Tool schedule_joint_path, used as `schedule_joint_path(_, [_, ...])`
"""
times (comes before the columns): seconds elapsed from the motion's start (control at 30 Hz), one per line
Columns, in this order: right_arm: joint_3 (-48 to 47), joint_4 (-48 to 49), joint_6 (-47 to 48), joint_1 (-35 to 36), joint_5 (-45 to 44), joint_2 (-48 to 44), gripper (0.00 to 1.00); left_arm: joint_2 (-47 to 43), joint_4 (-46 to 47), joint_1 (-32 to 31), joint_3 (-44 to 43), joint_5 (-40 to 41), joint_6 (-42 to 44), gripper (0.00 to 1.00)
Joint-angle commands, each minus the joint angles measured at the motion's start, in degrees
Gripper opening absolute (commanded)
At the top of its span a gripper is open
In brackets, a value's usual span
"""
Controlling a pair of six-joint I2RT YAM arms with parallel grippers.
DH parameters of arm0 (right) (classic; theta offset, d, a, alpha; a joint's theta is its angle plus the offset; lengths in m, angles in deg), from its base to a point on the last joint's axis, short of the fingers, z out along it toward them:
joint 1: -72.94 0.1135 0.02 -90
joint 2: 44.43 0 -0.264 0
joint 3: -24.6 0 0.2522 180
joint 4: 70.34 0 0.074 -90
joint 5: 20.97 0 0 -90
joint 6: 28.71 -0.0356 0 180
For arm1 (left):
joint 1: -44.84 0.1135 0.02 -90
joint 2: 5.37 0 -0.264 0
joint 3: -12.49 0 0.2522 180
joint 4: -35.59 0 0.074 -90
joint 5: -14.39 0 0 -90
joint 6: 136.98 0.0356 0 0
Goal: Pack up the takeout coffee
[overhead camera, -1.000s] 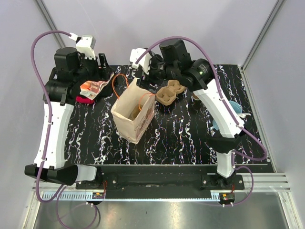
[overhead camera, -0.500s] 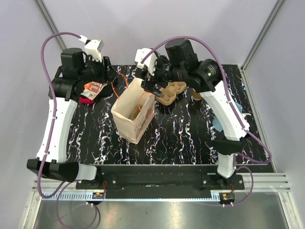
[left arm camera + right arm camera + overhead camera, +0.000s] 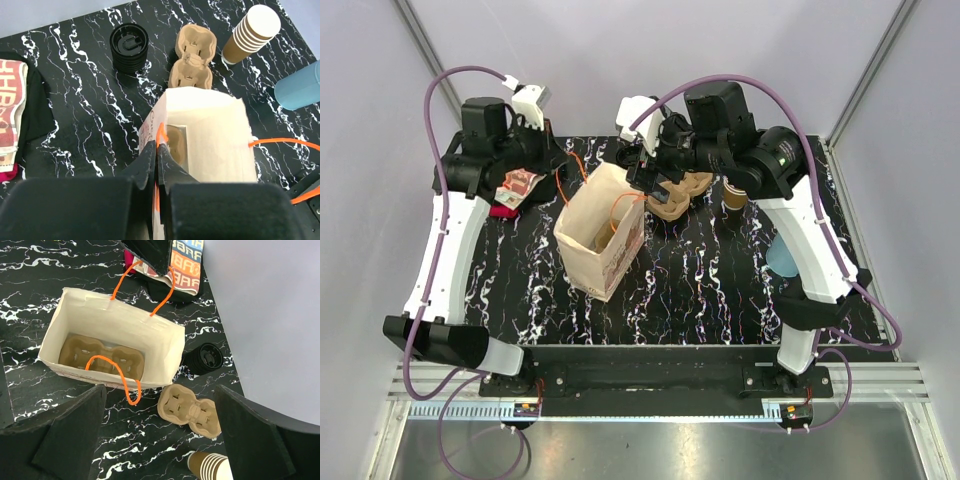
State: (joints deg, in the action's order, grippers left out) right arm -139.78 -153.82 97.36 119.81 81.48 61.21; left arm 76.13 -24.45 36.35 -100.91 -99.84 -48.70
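The takeout coffee is not in view. A white paper bag (image 3: 602, 238) stands open at mid-table, with a brown cup carrier (image 3: 100, 357) lying on its bottom. My left gripper (image 3: 159, 150) is shut on the bag's orange handle (image 3: 161, 134) at the rim nearest it; the right wrist view shows that handle (image 3: 165, 295) pulled up. The bag's other orange handle (image 3: 120, 375) hangs loose over the opposite rim. My right gripper (image 3: 160, 407) hangs open, holding nothing, above a second brown carrier (image 3: 190, 411) on the table beside the bag.
A stack of black lids (image 3: 129, 45) stands behind the bag. A stack of lidless brown cups (image 3: 252, 32) and a light blue cup (image 3: 300, 90) stand to the right. A folded printed cloth lies on dark cloth at the far left.
My left gripper has moved right to the bag and shut on its orange handle. The right arm has drifted right, over the carrier on the table, and stays open.
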Motion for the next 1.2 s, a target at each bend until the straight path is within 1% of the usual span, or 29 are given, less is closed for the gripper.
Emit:
schedule_joint_path(0.0, [-1.33, 0.02, -0.83, 0.41, -1.99, -1.50, 0.94, -1.34, 1.19, -0.21, -6.88, -1.17, 0.05, 0.00])
schedule_joint_path(0.23, [-1.68, 0.28, -0.92, 0.41, -2.34, -0.88, 0.94, -1.43, 0.32, -1.35, -8.99, -1.96, -1.36, 0.00])
schedule_joint_path(0.43, [-3.18, 0.37, -1.01, 0.41, -3.39, -0.70, 0.94, -0.63, -2.93, -3.11, -17.59, -2.40, -2.24, 0.00])
schedule_joint_path(0.57, [-3.36, 0.54, -0.92, 0.33, -4.27, -0.79, 0.94, -1.16, -3.20, -3.46, -20.77, -2.14, -2.33, 0.00])
schedule_joint_path(0.7, [-3.27, 0.81, -0.92, 0.33, -4.45, -0.79, 0.94, -1.86, -3.20, -3.37, -21.57, -1.96, -2.50, 0.00])
schedule_joint_path(0.8, [-3.18, 0.72, -1.01, 0.41, -4.45, -0.70, 0.94, -2.21, -2.94, -3.46, -18.94, -0.39, -1.63, 0.00])
schedule_joint_path(0.83, [-3.18, 0.81, -1.01, 0.33, -4.54, -0.70, 0.94, -2.30, -2.50, -3.37, -17.36, 1.53, -1.02, 0.00])
schedule_joint_path(0.87, [-3.09, 0.81, -1.09, 0.33, -4.45, -0.70, 0.95, -2.57, -2.06, -3.37, -12.91, 2.68, 0.12, 0.00])
schedule_joint_path(0.93, [-2.57, 0.72, -1.09, 0.33, -4.36, -0.97, 0.94, -3.36, 0.13, -3.37, -7.71, 5.32, 0.92, 0.00])
schedule_joint_path(0.97, [-2.48, 0.72, -1.09, 0.41, -4.36, -1.05, 0.95, -3.53, 0.84, -3.29, -3.24, 5.42, 1.27, 0.01])
schedule_joint_path(1.0, [-2.04, 0.81, -1.18, 0.33, -4.36, -1.14, 0.94, -3.53, 1.45, -3.29, -1.89, 5.25, 1.36, 0.06])
schedule_joint_path(1.03, [-1.95, 0.81, -1.10, 0.33, -4.36, -1.23, 0.94, -3.36, 1.46, -3.20, -1.10, 3.94, 1.36, 0.17])
schedule_joint_path(1.07, [-1.95, 0.81, -1.01, 0.33, -4.62, -1.23, 0.94, -3.27, 1.54, -3.20, -0.65, 3.32, 1.36, 0.38])
schedule_joint_path(1.1, [-1.86, 0.72, -1.01, 0.33, -4.63, -1.32, 0.94, -3.27, 1.46, -3.29, -0.47, 3.14, 1.36, 0.49])
schedule_joint_path(1.13, [-1.95, 0.81, -1.01, 0.33, -4.63, -1.41, 0.94, -3.27, 1.54, -3.29, -0.82, 3.13, 1.36, 0.57])
schedule_joint_path(1.17, [-1.95, 0.81, -1.01, 0.33, -4.63, -1.49, 0.94, -3.36, 1.37, -3.29, -1.09, 3.31, 1.36, 0.63])
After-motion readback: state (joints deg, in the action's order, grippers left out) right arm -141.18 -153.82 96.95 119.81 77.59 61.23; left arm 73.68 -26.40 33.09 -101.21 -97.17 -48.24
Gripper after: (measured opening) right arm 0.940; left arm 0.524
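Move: The left fingers already pinch the paper bag's near-side orange handle; the bag's middle lies about 10 cm to this hand's right, 7 cm back and some 24 cm below. The black lid stack stands about 16 cm ahead and 12 cm right, the loose cup carrier 10 cm ahead and 24 cm right, both some 33 cm lower. From the right hand, the bag is about 9 cm left, 1 cm ahead and 32 cm below. Keep the left gripper shut on the bag's orange handle and pull it up about 12 cm, drifting some 4 cm back and tilting the fingertips up some 15 degrees. Then drop the hand quickly, about 11 cm and slightly forward, back down towards the bag, opening the fingers about halfway as it comes down to free the handle. ##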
